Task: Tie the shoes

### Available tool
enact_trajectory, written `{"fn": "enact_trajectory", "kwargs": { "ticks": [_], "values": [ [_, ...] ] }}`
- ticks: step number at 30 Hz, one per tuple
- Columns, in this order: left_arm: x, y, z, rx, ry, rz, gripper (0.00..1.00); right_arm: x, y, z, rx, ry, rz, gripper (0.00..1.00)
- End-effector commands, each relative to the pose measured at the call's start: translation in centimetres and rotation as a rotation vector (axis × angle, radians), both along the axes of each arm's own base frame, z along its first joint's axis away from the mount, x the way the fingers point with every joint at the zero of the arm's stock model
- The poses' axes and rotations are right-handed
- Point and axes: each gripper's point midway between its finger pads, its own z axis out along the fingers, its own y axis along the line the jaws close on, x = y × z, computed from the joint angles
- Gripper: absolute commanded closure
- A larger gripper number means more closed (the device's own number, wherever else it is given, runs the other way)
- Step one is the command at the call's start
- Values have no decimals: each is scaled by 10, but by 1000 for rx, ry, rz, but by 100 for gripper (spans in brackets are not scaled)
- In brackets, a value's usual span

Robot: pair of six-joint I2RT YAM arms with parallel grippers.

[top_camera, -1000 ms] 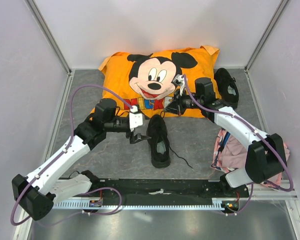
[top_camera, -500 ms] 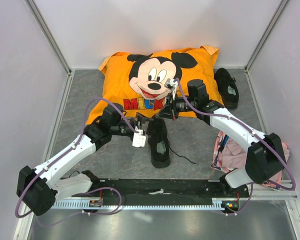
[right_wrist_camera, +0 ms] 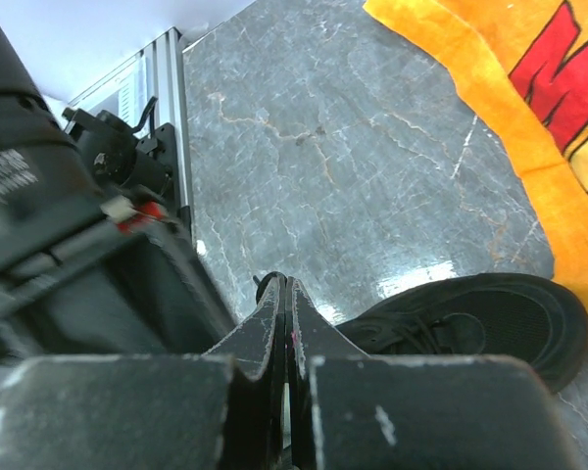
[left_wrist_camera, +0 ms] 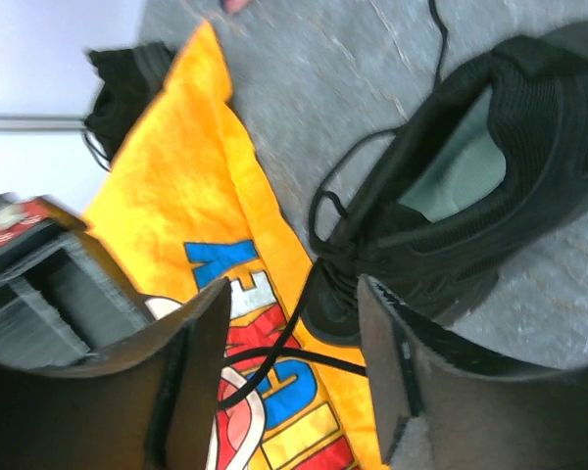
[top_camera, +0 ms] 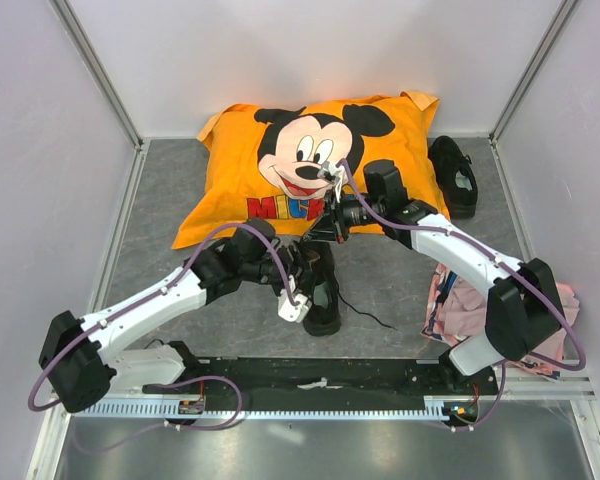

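One black shoe (top_camera: 323, 300) lies mid-table with its toe at the orange pillow's edge; the left wrist view shows its pale insole (left_wrist_camera: 461, 166). The other shoe (top_camera: 453, 175) rests at the back right, beside the pillow. My left gripper (top_camera: 302, 270) hovers over the near shoe's toe. It is open, and two crossing strands of black lace (left_wrist_camera: 274, 351) run between its fingers (left_wrist_camera: 201, 372) without touching them. My right gripper (top_camera: 324, 226) sits just beyond the toe, shut on a lace, with a small black loop (right_wrist_camera: 268, 286) poking out at its tip.
An orange Mickey Mouse pillow (top_camera: 320, 150) fills the back middle of the table. A pink cloth (top_camera: 470, 300) is bunched at the right, by the right arm's base. A loose lace (top_camera: 365, 315) trails right of the near shoe. Walls close in the table on three sides.
My left arm has swung right and forward to the near shoe's toe, its jaws narrowing around the laces. The right gripper has shifted left toward the toe and stayed shut.
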Motion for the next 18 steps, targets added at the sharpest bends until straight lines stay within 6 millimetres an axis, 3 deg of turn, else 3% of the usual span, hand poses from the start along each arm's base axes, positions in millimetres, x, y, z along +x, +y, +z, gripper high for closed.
{"fn": "enact_trajectory", "kwargs": {
  "ticks": [1,13,18],
  "values": [
    [19,5,-12,116,-146,33,42,-4,9,22,32,-46,50,100],
    [41,19,-25,233,-296,132,52,-8,11,11,-22,-39,64,100],
    [45,17,-24,213,-274,167,76,-9,11,16,-24,-38,64,100]
  ]
}}
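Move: The slack lace to catch, running up from the shoe to the right fingertips, lies about 3 cm ahead of the left hand, 2 cm to its left and 4 cm below. The right fingertips are some 4 cm ahead and 1 cm left. The shoe's lacing is roughly 2 cm back, 1 cm right and 9 cm down. From the right hand, that lace stretch is about 1 cm back, 1 cm left and 3 cm below. Bring the left gripper forward and down in one curve, about 5 cm in all and drifting a little left, in beside the right fingertips. Swing its tips about 20 degrees further down and forward, and narrow the half-open fingers around the lace without shutting them. Keep the right gripper shut on its lace, easing it back about 1 cm. ##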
